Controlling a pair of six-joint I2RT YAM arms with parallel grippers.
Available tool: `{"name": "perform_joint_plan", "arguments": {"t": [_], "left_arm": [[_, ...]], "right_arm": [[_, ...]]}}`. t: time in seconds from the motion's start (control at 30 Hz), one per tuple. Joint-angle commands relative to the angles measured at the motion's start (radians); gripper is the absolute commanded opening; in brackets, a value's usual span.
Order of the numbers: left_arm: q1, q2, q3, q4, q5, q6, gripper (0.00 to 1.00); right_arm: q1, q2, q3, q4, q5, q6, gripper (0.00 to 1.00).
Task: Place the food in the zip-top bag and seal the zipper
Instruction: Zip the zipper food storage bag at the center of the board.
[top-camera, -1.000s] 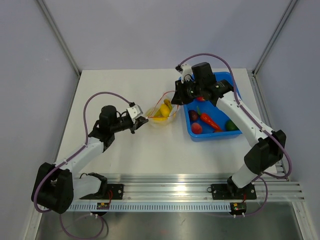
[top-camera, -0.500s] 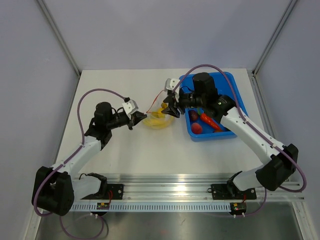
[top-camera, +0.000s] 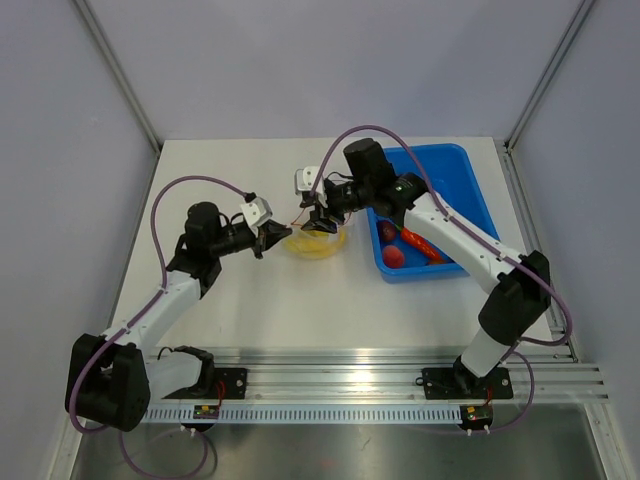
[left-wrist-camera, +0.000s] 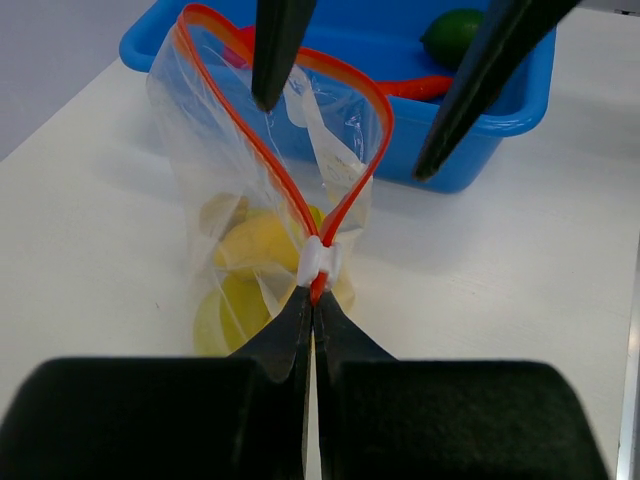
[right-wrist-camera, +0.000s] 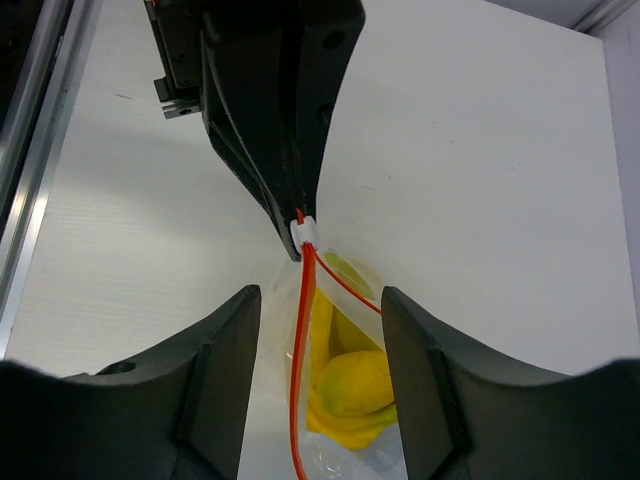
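Observation:
The zip-top bag stands mid-table with the yellow banana inside it. The banana also shows in the right wrist view. The orange-red zipper gapes in an open loop. A white slider sits at its near end. My left gripper is shut on the zipper's end just behind the slider. My right gripper is open and hangs over the bag's mouth. Its fingers stand either side of the zipper without touching it.
The blue bin lies right of the bag and holds a red tomato, a red chili pepper and a green lime. The table's rail runs along the near edge.
My right arm swung left from over the blue bin to above the bag's mouth. My left gripper kept hold of the bag's end and shifted slightly left.

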Motion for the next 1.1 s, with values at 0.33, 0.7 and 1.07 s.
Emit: {"name": "perform_joint_plan", "arguments": {"t": [0.33,0.7,1.07], "left_arm": [[0.014,0.005,0.046,0.052,0.050,0.002,0.00],[0.026,-0.001,0.043,0.047,0.058,0.004,0.00],[0.026,0.004,0.084,-0.037,0.102,0.045,0.00]], "right_arm": [[0.060,0.122,0.138,-0.061,-0.065,-0.050,0.51],[0.062,0.145,0.144,-0.040,-0.065,-0.015,0.40],[0.060,0.153,0.146,-0.017,-0.057,0.014,0.01]]}}
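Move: The white zipper slider sits right off the left fingertips, about 2 cm to the left hand's right and 1 cm farther out, level with it. From the right hand the slider lies some 4 cm left, 3 cm down and 1 cm back. The bagged food hangs roughly 13 cm below the right hand and 2 cm ahead, no real offset sideways; the blue bin's middle is about 27 cm to its right, 6 cm ahead, 14 cm lower. The slider at the start of the orange zipper is the right hand's goal: its open fingers travel about 3.5 cm left and 3 cm down to the slider, easing off midway, with barely any turn. They then close almost fully and pinch the slider right against the left fingertips, while the shut left fingers stay put and keep holding the zipper's end. ##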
